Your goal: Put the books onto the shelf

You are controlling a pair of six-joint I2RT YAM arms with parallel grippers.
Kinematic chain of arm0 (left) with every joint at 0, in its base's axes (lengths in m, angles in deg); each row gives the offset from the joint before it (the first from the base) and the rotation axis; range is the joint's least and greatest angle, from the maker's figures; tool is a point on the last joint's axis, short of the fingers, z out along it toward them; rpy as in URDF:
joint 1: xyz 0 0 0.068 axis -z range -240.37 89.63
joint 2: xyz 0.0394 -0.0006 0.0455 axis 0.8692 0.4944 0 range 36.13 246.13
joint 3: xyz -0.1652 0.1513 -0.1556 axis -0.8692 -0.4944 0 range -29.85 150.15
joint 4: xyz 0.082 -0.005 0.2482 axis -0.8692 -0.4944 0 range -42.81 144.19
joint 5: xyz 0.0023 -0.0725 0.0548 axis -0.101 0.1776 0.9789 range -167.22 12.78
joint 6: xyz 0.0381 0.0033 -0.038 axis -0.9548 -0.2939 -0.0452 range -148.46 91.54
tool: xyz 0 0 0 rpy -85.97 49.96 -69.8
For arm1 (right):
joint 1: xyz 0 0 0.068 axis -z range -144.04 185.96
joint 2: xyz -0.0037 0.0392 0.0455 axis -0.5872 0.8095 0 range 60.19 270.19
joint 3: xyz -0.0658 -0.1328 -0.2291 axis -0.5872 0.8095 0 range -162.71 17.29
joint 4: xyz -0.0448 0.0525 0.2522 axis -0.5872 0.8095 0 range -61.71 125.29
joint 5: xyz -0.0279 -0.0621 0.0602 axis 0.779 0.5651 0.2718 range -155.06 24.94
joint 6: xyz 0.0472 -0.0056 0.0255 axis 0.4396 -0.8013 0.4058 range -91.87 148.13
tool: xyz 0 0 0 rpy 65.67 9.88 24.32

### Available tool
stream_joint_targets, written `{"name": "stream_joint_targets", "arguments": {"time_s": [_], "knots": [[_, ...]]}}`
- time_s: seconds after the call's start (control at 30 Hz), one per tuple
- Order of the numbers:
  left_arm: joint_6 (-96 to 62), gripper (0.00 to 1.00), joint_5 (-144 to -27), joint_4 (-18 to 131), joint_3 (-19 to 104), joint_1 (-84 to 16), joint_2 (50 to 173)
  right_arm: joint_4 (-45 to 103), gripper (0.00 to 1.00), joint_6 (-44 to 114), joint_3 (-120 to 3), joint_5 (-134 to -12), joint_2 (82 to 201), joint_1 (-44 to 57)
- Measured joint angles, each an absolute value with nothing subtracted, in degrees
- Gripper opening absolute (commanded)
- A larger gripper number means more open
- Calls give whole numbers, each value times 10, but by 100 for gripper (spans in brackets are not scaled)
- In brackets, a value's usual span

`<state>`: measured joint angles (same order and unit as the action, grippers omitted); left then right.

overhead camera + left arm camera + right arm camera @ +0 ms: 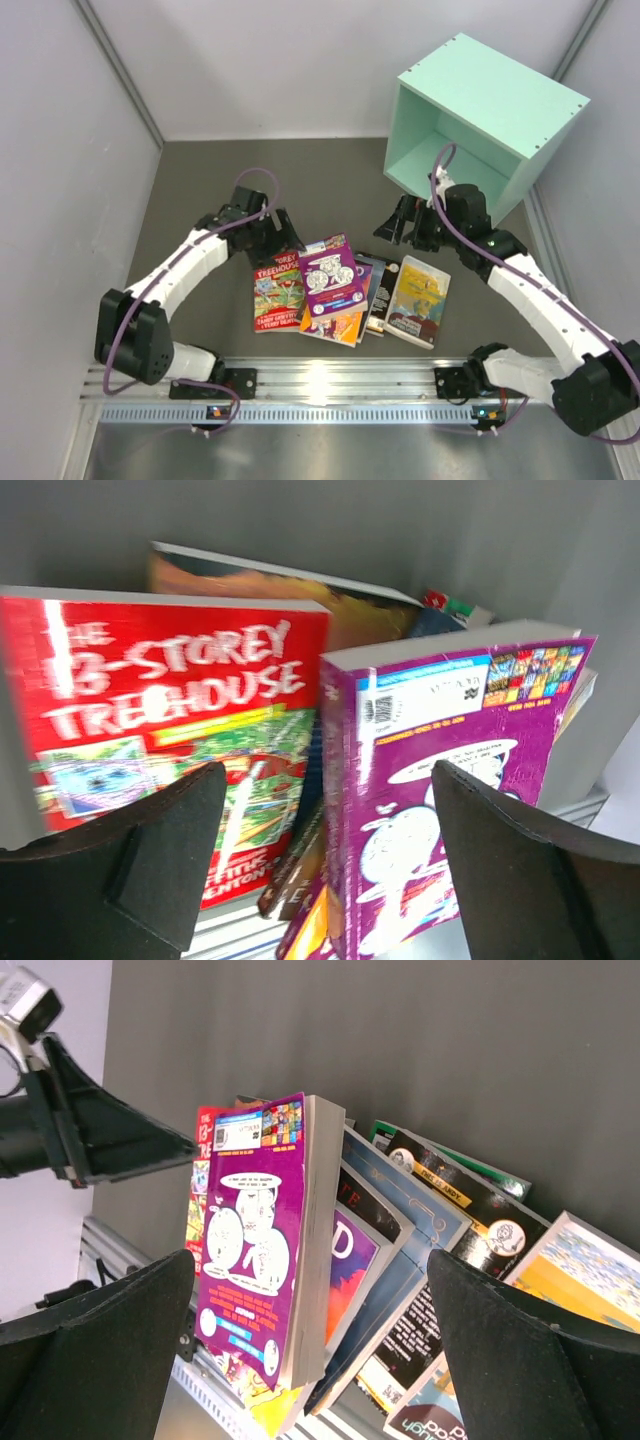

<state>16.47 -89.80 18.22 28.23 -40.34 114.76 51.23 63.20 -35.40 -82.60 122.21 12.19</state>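
Observation:
The books lie in an overlapping pile on the dark table. A red cartoon book (277,296) is at the left, a purple one (332,272) lies on top, a black one (381,292) sits beside it, and a yellow-covered one (419,300) is at the right. My left gripper (288,240) hovers open just behind the red book, and its wrist view looks down on the red cover (170,710) and the purple cover (440,780). My right gripper (388,228) is open behind the pile's right side. The mint-green shelf (520,95) stands at the back right, its open face toward the table's middle.
Grey walls close in the table on the left, back and right. An aluminium rail (330,385) carrying both arm bases runs along the near edge. The right arm's cable arcs in front of the shelf opening.

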Motion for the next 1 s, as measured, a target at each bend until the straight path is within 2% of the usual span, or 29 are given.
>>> {"name": "stream_joint_targets", "arguments": {"time_s": [0.23, 0.4, 0.53, 0.57, 0.63, 0.67, 0.73, 0.77, 1.0], "knots": [[195, 92, -892, 215, 283, -357, 1202, 515, 100, 618, -361, -840, 1241, 122], [206, 87, -885, 241, 288, -336, 1232, 516, 100, 611, -360, -840, 1241, 122], [220, 65, -889, 282, 292, -321, 1251, 515, 100, 606, -357, -840, 1241, 122], [224, 53, -892, 292, 292, -319, 1254, 516, 100, 605, -355, -840, 1241, 122], [228, 40, -894, 312, 293, -317, 1258, 517, 100, 601, -350, -840, 1241, 122], [230, 23, -896, 319, 293, -318, 1259, 518, 100, 600, -347, -839, 1241, 122], [235, 12, -896, 338, 295, -318, 1261, 520, 100, 596, -344, -839, 1242, 122], [237, 0, -896, 345, 296, -318, 1263, 519, 100, 593, -341, -838, 1242, 122], [210, 0, -881, 312, 332, -314, 1272, 520, 100, 586, -340, -839, 1252, 123]]}}
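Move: The purple book on top of the pile has its middle about 11 cm to the left hand's right, 5 cm back and 5 cm below. The red Treehouse book is some 8 cm back from the left hand, 2 cm to its left and 7 cm below. For the right hand the purple book is roughly 13 cm left, 4 cm back and 13 below; the black book lies about 8 cm straight back, 15 below. Rightward goes the left hand, about 7–8 cm, first sinking some 3 cm and then working forward 3–4 cm while its open fingers shut completely, their closed tips ending against the purple book's spine and pushing the book sideways, not gripping it. The right hand, wide open, first nearly stays put, then sinks about 3 cm in all towards the pile. ##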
